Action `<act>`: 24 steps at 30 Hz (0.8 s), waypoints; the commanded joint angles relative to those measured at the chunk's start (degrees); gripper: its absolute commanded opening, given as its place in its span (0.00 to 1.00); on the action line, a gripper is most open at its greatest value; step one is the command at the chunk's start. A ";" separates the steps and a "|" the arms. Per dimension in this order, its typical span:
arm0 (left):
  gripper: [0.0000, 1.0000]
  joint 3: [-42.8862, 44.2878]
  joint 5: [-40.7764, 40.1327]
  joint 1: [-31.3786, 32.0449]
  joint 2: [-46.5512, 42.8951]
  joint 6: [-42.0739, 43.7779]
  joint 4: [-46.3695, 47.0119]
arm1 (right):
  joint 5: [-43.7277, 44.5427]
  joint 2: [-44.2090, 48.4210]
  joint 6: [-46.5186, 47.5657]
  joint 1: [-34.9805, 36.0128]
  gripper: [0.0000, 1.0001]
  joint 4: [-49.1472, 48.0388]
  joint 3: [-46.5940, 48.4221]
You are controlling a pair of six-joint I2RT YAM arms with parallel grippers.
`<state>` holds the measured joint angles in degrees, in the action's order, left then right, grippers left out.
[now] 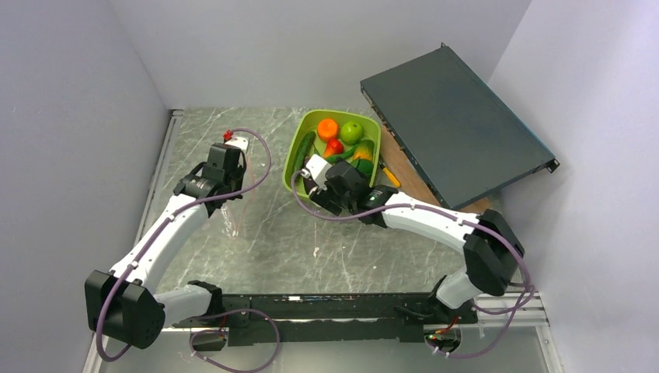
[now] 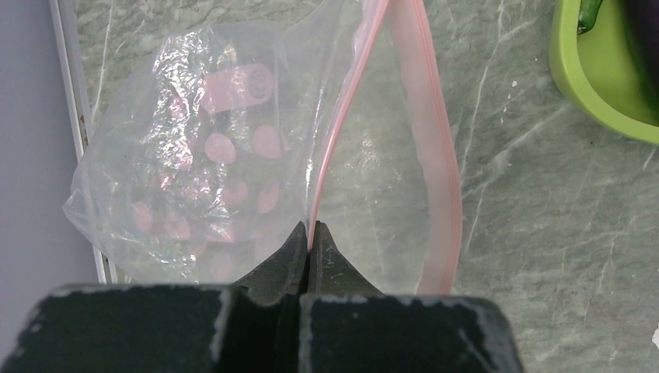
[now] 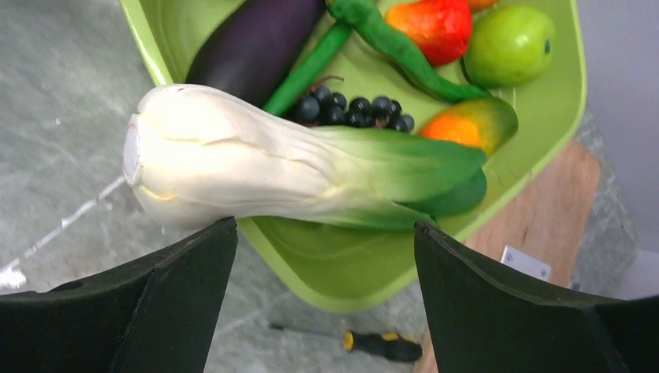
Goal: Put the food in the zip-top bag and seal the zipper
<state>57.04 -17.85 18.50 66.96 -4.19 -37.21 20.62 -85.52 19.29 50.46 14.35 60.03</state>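
Note:
A clear zip-top bag (image 2: 202,163) hangs under my left gripper (image 2: 311,229), which is shut on one side of its pink zipper (image 2: 342,116). The zipper's other side (image 2: 435,171) bows away, so the mouth gapes. The food lies in a lime-green tray (image 3: 357,291): eggplant (image 3: 256,43), green pods (image 3: 388,39), grapes (image 3: 353,109), red pepper (image 3: 435,27) and green apple (image 3: 509,43). The bok choy (image 3: 295,167) rests across the tray's near rim. My right gripper (image 3: 322,229) is open wide just short of the bok choy, holding nothing. From above, my left gripper (image 1: 228,155) is left of the tray (image 1: 294,159) and my right gripper (image 1: 320,179) is at its near rim.
A dark flat metal box (image 1: 458,132) leans at the back right over a wooden board (image 1: 404,167). A screwdriver (image 3: 381,344) with a yellow and black handle lies on the marble table beside the tray. Grey walls close in on the left, back and right.

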 commanded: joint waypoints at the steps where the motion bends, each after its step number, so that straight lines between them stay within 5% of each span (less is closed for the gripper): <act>1: 0.00 1.39 -0.57 0.04 -1.74 -0.91 0.99 | -3.26 -5.12 -1.15 0.21 0.86 -12.53 2.90; 6: 0.00 1.36 -0.60 0.04 -1.52 -0.83 1.08 | -2.04 -14.77 -3.43 -1.91 0.86 -21.24 9.27; 11: 0.00 1.36 -0.23 0.07 -1.32 -0.86 1.13 | 0.03 -22.58 -3.91 -2.93 0.86 -17.66 18.70; 24: 0.00 1.44 1.27 0.05 -2.02 -0.91 1.44 | -17.40 -12.76 10.43 -11.26 0.84 -12.71 9.35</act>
<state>57.04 -17.76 18.52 66.46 -4.16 -37.17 11.88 -103.61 21.87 41.78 0.75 72.03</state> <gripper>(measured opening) 0.013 0.839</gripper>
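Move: The leek I go for lies across the near side of the green bowl, its middle about 5 cm ahead of my right hand, 2 cm left and 4 below. The grapes are some 7 cm ahead and 3 left, the eggplant 7 ahead and 9 left, the papaya 12 ahead and 4 right, all roughly 7 below. From my left hand the leek is about 6 cm ahead and 25 right. With my right fingers wide open, I sweep forward and left into the bowl, some 10 cm out and 8 left, sinking a little and pushing the leek and bowl along. Then I come back about 4 cm to the right over the leek's green part, still open. My left hand stays put and keeps its pinch on the bag's edge. ##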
